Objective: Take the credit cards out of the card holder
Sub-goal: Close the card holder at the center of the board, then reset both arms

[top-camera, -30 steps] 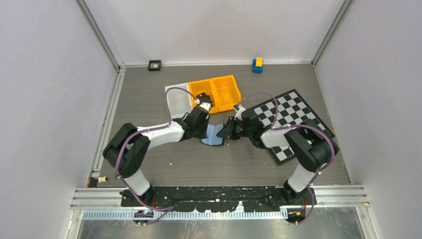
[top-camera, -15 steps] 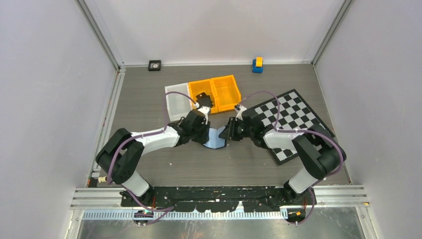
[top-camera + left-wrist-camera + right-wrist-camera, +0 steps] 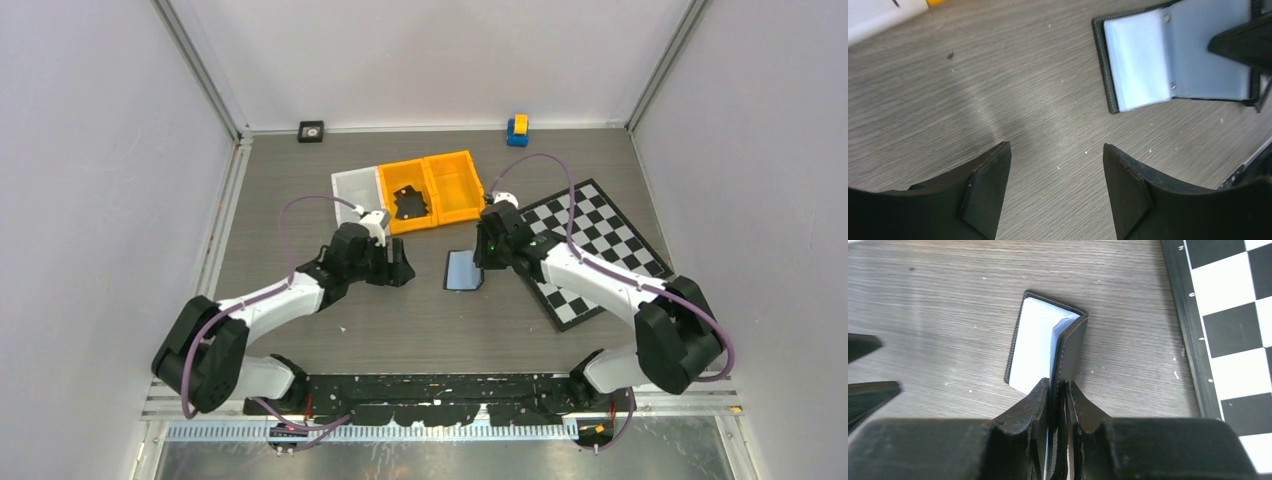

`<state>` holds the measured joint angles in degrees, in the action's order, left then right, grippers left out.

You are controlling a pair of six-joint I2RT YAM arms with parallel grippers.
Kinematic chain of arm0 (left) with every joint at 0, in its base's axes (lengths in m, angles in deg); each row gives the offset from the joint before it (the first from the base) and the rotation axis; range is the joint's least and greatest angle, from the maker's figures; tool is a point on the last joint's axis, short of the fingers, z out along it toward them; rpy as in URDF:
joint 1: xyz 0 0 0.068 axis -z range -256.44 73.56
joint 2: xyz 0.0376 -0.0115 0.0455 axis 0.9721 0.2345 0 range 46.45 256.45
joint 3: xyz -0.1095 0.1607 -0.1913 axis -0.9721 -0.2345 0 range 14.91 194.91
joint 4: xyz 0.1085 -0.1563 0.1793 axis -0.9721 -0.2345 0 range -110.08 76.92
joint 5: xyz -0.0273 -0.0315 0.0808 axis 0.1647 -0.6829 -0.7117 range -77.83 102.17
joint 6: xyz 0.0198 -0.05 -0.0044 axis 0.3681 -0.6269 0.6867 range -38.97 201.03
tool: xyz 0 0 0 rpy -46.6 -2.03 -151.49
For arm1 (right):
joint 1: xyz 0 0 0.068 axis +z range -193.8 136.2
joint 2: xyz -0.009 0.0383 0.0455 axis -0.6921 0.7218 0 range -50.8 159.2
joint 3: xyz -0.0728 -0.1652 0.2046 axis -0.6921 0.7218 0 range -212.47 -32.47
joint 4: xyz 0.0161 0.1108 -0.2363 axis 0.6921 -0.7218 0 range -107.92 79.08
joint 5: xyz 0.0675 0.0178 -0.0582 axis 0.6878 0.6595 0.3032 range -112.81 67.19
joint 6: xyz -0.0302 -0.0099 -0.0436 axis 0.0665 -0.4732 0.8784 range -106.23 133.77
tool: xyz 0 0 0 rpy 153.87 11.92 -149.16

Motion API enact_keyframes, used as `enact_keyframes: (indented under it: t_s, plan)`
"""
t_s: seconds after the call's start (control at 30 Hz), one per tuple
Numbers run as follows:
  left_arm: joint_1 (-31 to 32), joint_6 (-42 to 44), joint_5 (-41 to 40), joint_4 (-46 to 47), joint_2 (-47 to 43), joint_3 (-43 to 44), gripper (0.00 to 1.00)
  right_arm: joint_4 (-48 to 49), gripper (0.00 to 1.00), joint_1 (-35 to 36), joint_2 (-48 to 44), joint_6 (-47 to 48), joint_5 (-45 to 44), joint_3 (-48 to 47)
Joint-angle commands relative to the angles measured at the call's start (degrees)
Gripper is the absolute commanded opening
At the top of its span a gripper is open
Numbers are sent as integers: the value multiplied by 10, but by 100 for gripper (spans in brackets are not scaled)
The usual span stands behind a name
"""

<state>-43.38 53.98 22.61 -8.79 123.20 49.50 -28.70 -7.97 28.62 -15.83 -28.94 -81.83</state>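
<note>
The card holder (image 3: 462, 270) lies open on the table, black outside with pale grey-blue inner panels (image 3: 1148, 60). My right gripper (image 3: 1058, 385) is shut on its right flap, which stands up on edge while the other flap (image 3: 1035, 340) lies flat. To the left of the holder, apart from it, my left gripper (image 3: 1055, 160) hangs open over bare wood, nothing between its fingers. Dark flat pieces (image 3: 408, 205), apparently credit cards, lie in the left orange bin (image 3: 395, 178). No card shows inside the holder.
A second orange bin (image 3: 458, 185) and a white tray (image 3: 352, 200) stand behind the holder. A chessboard (image 3: 590, 245) lies right of it, under the right arm. A small black block (image 3: 311, 131) and a blue-yellow toy (image 3: 517, 129) sit at the back wall.
My left gripper has opened and lifted away from the holder. The right gripper has turned and carried the holder slightly right, still pinching its flap.
</note>
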Motion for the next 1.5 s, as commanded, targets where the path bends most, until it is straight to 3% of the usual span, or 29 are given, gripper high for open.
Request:
enact_keyframes:
  t_s: [0.0, 0.07, 0.13, 0.2, 0.37, 0.53, 0.87, 1.0, 1.07, 1.1, 1.3, 1.47]
  plan:
    - [-23, -18, 23, 58, -43, -19, 70, -100, 25, 36, 49, 16, -111, -72]
    - [-34, -25, 33, 71, -50, -29, 70, -124, 35, 54, 82, 15, -132, -104]
    - [-43, -31, 44, 82, -53, -37, 70, -139, 55, 71, 116, 16, -146, -135]
    - [-49, -34, 53, 88, -55, -40, 70, -135, 62, 88, 133, 18, -144, -153]
    - [-61, -39, 66, 98, -57, -48, 70, -85, 65, 97, 139, 24, -91, -147]
    - [-66, -47, 78, 100, -66, -56, 70, -25, 77, 96, 140, 27, -37, -122]
    - [-75, -48, 68, 68, -117, -70, 70, 22, 88, 85, 158, 21, 0, -97]
    - [-78, -49, 39, 41, -142, -65, 77, 28, 88, 80, 95, 20, 13, -87]
    - [-78, -51, 19, 19, -151, -55, 96, 27, 88, 76, 54, 18, 8, -83]
    - [-78, -51, 11, 10, -155, -49, 99, 27, 88, 73, 30, 15, 0, -80]
    - [-78, -64, -42, -10, -187, -31, 100, 41, 88, 55, -129, 15, -124, -28]
    - [-78, -10, -75, 27, -201, -51, 100, 77, 93, 55, -272, 56, -261, 49]
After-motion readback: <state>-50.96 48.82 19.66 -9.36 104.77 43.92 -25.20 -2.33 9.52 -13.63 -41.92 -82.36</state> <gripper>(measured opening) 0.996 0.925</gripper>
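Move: The right hand still pinches the card holder's raised right cover. The holder's middle is about 3 cm to that hand's left, 1 cm back and 5 cm below. The orange bin is some 14 cm ahead and 10 cm left of the right hand, and the chessboard some 20 cm right and 2 cm ahead, both about 5 cm lower. From the empty left hand, the holder is about 11 cm right, 1 cm ahead and 4 cm below. Right hand folds the cover 6 cm leftward and down, opens, rises 17 cm rightward; left hand withdraws up-left. ##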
